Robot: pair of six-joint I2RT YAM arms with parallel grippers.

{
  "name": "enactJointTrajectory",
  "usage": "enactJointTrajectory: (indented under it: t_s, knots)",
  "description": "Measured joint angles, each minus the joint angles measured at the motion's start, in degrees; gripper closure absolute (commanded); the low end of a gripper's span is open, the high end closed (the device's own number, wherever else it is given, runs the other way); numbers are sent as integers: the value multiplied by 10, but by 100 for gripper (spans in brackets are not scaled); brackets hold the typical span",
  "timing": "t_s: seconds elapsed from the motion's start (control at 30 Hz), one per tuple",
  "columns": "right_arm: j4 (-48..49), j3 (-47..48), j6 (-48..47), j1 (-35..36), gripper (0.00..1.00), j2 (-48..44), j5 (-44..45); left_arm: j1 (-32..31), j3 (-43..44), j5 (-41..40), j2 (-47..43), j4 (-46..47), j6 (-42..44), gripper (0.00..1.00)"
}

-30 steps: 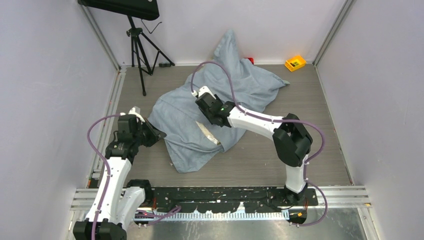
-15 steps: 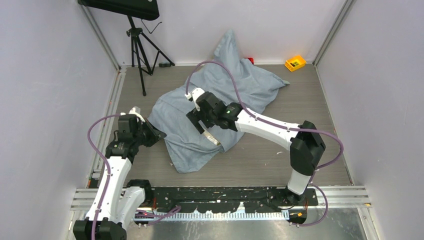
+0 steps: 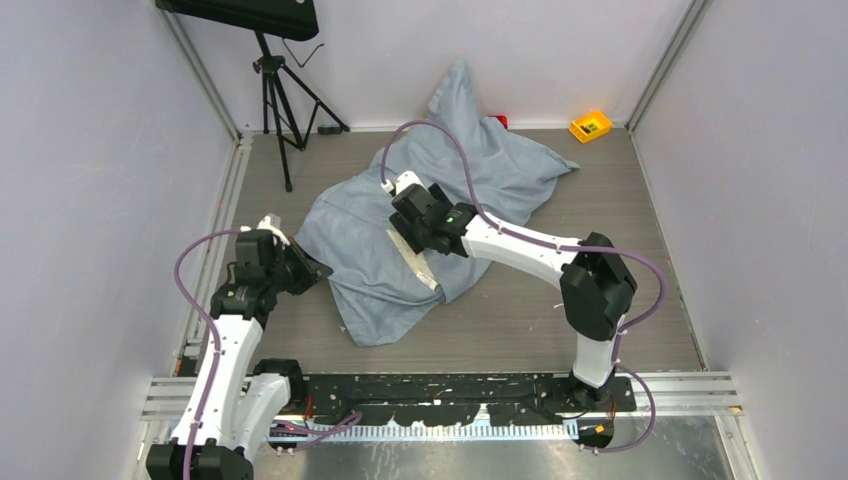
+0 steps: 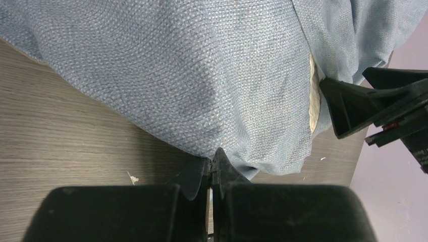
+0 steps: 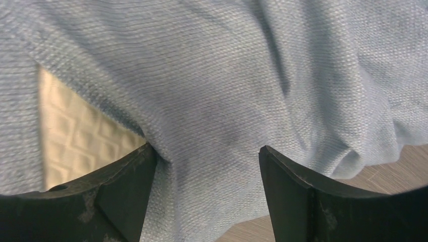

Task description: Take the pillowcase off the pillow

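The grey-blue pillowcase (image 3: 400, 215) lies wrinkled across the middle of the floor and covers most of the pillow. Only a cream strip of the pillow (image 3: 413, 258) shows at its opening. My left gripper (image 3: 318, 268) is shut on the pillowcase's left edge (image 4: 222, 151). My right gripper (image 3: 402, 232) is open, its jaws pressed down on the pillowcase (image 5: 212, 101) beside the bared quilted pillow (image 5: 75, 131). The pillow strip also shows in the left wrist view (image 4: 314, 96).
A black tripod (image 3: 280, 90) stands at the back left. A small yellow box (image 3: 590, 125) sits at the back right by the wall. Grey walls close in on both sides. Bare wood floor (image 3: 560, 310) lies to the right and front.
My right arm shifted a little left over the pillowcase, then back a little to the right, and is still moving beside the bared pillow strip. The left arm has not moved.
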Motion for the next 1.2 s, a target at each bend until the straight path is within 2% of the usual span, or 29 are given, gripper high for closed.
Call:
enactJointTrajectory:
  t_s: [0.13, 0.3, 0.47, 0.67, 0.7, 0.8, 0.93, 0.97, 1.1, 1.2]
  knots:
    - [0, 0, -1, -12, 22, 1, 5, 0, 0, 0, -2, -2, 0, 100]
    - [-2, 2, -3, -13, 32, 2, 33, 0, 0, 0, -2, -5, 0, 100]
    - [-20, 37, -7, -9, 32, 27, 59, 0, 0, -1, -8, -9, 2, 100]
    - [-22, 38, -8, -3, 33, 31, 30, 0, 0, 0, -9, -9, 2, 100]
    - [-22, 38, -8, -2, 35, 31, 26, 0, 0, 0, -9, -9, 2, 100]
    - [-23, 38, -10, 0, 69, 31, 24, 0, 2, -1, -6, -11, 4, 100]
    - [-22, 38, -11, 1, 96, 45, 64, 0, 13, -16, -4, -19, 15, 100]
    - [-23, 38, -11, 1, 99, 50, 77, 0, 16, -20, -2, -22, 16, 100]
    - [-34, 34, -6, -3, 100, 53, 106, 0, 23, -24, 24, -22, 14, 100]
    - [-48, 8, -5, 2, 100, 21, 100, 0, 23, -19, 56, -17, 10, 100]
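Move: The right hand is open at the slit in the pillowcase, its left finger at the far-right hem; that hem lies about 3 cm to the left, level fore and aft, and 1 cm below. The bared pillow strip is centred some 5 cm back and 3 cm left, and the corner held by the left hand about 11 cm back and 18 cm left. From the left hand, the hem is roughly 10 cm ahead and 15 cm right. Rightward about 2 cm and slightly forward, then nearly back again, the open right hand works at the hem; it then heads right once more while the fingers shut and pinch the hem, ending with a short tug back and some 3 cm right of its start. The hand rolls about 10 degrees, left side down. The left fingers keep their pinch on the near-left corner, dipping about a centimetre at the end. ##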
